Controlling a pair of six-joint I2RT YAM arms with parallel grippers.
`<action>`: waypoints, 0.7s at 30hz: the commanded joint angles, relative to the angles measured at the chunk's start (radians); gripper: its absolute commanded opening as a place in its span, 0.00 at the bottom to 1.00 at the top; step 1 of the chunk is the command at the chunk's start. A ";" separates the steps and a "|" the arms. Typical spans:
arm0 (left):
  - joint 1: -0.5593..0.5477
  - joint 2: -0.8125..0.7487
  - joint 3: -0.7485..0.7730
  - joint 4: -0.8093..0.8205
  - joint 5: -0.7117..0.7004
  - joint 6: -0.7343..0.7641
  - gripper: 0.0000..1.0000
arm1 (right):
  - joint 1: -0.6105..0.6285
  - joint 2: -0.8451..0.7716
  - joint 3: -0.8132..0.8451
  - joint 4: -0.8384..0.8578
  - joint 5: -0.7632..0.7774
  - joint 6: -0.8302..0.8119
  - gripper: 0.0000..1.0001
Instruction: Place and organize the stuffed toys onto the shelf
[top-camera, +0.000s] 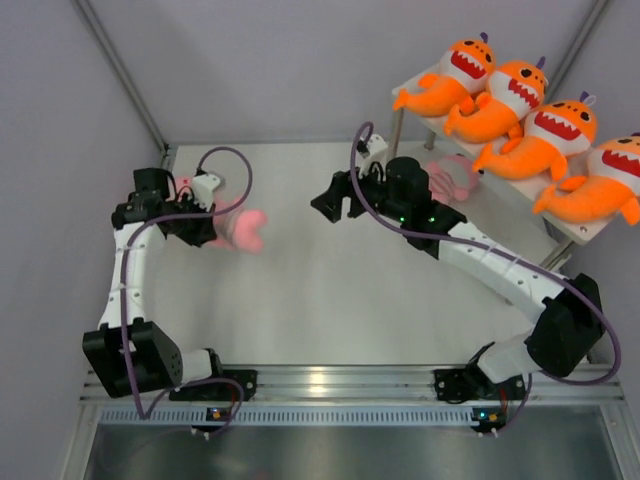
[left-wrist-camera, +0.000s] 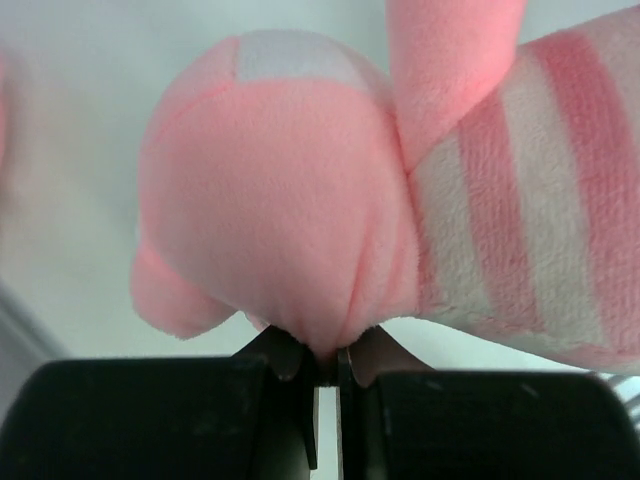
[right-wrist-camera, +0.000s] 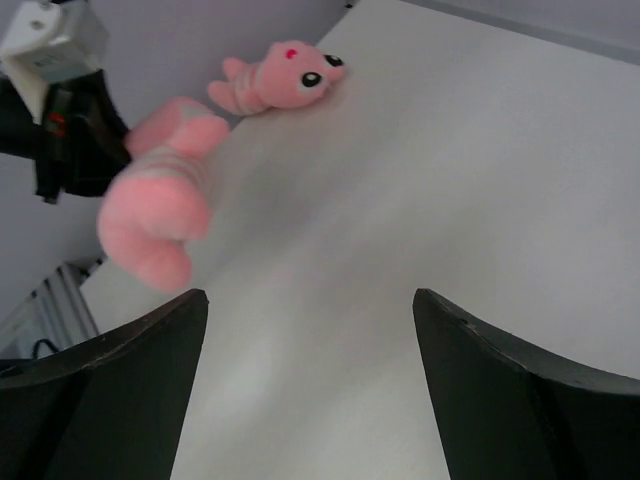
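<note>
Four orange shark plush (top-camera: 520, 120) lie in a row on the top board of the shelf (top-camera: 572, 229) at the far right. My left gripper (top-camera: 214, 233) is shut on a pink striped plush (top-camera: 243, 230) and holds it over the table's left side. In the left wrist view the jaws (left-wrist-camera: 322, 355) pinch the plush (left-wrist-camera: 290, 200) by its rounded end. My right gripper (top-camera: 322, 205) is open and empty mid-table, pointing left toward that plush (right-wrist-camera: 160, 215); its fingers (right-wrist-camera: 310, 295) stand wide apart. Another pink plush (right-wrist-camera: 285, 75) lies on the table at the far left.
The second pink plush (top-camera: 184, 186) is mostly hidden behind the left wrist in the top view. A faint pink plush (top-camera: 452, 175) shows low beside the shelf's near left leg, behind the right arm. Grey walls enclose the table on three sides.
</note>
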 joint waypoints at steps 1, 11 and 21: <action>-0.154 -0.013 0.074 -0.015 0.116 -0.100 0.00 | 0.043 0.052 0.070 0.128 -0.116 0.113 0.85; -0.329 0.016 0.123 -0.012 0.047 -0.186 0.00 | 0.085 0.142 0.055 0.286 -0.232 0.368 0.85; -0.341 0.064 0.174 0.046 -0.106 -0.304 0.00 | 0.155 0.151 -0.017 0.346 -0.077 0.434 0.87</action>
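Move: My left hand already holds a pink toy, its middle about 5 cm to the right and 1 cm ahead, 2 cm below. It is going to my open right gripper, some 25 cm right, 3 cm ahead and 10 cm higher. From my right hand, the held toy lies about 20 cm left, 2 cm back and 12 cm lower. Another pink toy lies on the table, roughly 11 cm ahead and 9 cm left of my left hand, 16 cm below. I bring my two hands together for a handover. My left hand keeps its pinch and swings the toy some 10 cm right, rising slightly, then eases back left about a centimetre; meanwhile my open right hand reaches about 8 cm left and 5 cm back to meet the toy's free end, sinking late, rolling some 20 degrees clockwise seen from behind it, fingers swinging further left. ##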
